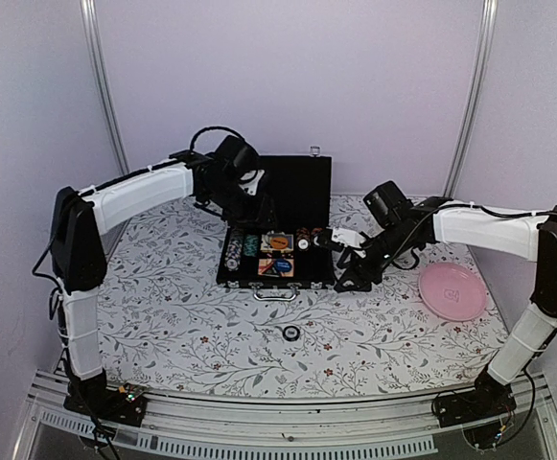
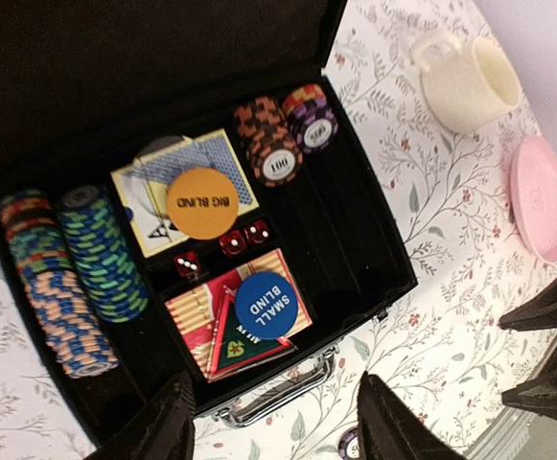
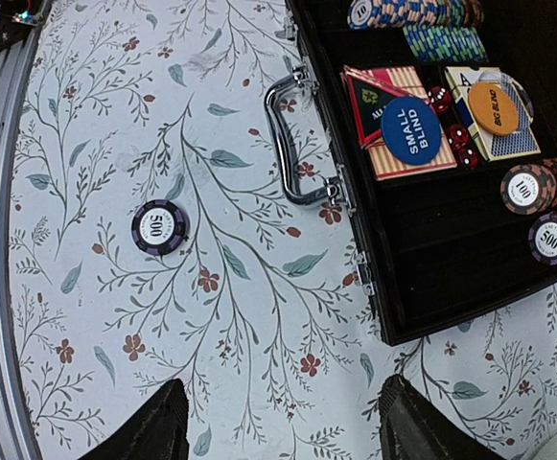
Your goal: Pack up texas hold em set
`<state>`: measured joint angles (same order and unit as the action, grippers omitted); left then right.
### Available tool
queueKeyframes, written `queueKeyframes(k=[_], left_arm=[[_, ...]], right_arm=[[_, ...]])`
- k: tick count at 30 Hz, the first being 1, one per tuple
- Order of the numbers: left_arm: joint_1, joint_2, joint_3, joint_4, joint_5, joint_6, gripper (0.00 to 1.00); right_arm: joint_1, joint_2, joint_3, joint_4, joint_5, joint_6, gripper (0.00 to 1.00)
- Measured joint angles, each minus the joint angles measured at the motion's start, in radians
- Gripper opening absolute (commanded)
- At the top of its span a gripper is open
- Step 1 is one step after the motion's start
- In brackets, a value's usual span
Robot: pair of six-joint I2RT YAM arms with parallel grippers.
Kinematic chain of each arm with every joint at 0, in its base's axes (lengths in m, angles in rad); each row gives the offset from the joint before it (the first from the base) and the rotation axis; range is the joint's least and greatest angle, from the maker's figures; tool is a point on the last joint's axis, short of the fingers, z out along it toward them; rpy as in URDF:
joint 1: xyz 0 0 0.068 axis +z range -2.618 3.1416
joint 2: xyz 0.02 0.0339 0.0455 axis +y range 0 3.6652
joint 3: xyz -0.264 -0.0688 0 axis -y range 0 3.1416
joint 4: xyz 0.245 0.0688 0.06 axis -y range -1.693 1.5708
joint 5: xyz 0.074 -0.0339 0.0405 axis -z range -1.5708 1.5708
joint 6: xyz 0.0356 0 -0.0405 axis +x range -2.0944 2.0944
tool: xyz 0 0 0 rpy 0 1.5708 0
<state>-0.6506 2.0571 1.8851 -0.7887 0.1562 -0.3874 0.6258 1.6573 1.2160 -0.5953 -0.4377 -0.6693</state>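
The black briefcase (image 1: 276, 261) lies open mid-table with its lid up. In the left wrist view it holds rows of striped chips (image 2: 67, 278), two short chip stacks (image 2: 283, 144), card decks (image 2: 153, 187), an orange BIG BLIND button (image 2: 201, 203), a blue SMALL BLIND button (image 2: 266, 307), a triangle token (image 2: 240, 345) and red dice (image 2: 232, 244). One black chip (image 3: 160, 226) lies loose on the table in front of the case (image 1: 290, 333). My left gripper (image 2: 273, 431) hangs open and empty over the case (image 1: 257, 213). My right gripper (image 3: 283, 431) is open and empty at the case's front right corner (image 1: 353, 278).
A pink plate (image 1: 453, 290) lies at the right. A cream mug (image 2: 465, 81) stands beside the case's right side. The case's silver handle (image 3: 292, 144) sticks out toward the near edge. The table has a floral cloth (image 1: 182, 316).
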Motion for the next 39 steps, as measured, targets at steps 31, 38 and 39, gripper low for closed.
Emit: queueKeyframes(k=[31, 38, 39], left_arm=[[0.285, -0.497, -0.507, 0.342, -0.097, 0.215, 0.62], [0.286, -0.497, -0.507, 0.342, -0.097, 0.216, 0.62], [0.286, -0.497, -0.507, 0.342, -0.097, 0.216, 0.62]], right_arm=[[0.349, 0.438, 0.317, -0.172, 0.220, -0.063, 0.62], [0.355, 0.461, 0.336, -0.182, 0.224, -0.073, 0.60], [0.357, 0.462, 0.337, -0.183, 0.224, -0.074, 0.59]])
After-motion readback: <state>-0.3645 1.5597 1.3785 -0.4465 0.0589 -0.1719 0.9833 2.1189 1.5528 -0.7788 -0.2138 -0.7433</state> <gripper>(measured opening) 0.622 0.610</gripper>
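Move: The loose poker chip lies on the table about 7 cm back from the right hand, 12 cm to its left and 13 cm below. The case's handle is some 8 cm farther out than the chip and 4 cm left of it; the open case's middle is 12 cm ahead of the right hand and 16 cm left, about 11 cm down. From the left hand, the chip is roughly 19 cm back, 3 cm right and 17 cm below. The loose chip is what the right hand goes for: open and empty, it swings left and back past the case's near side, then sinks, about 10 cm down in all, its fingers tipping some 20 degrees nearer to straight down and turning counter-clockwise, to stop just over the chip. The left hand, also open, withdraws from above the case, about 17 cm left and rising, then waits. ##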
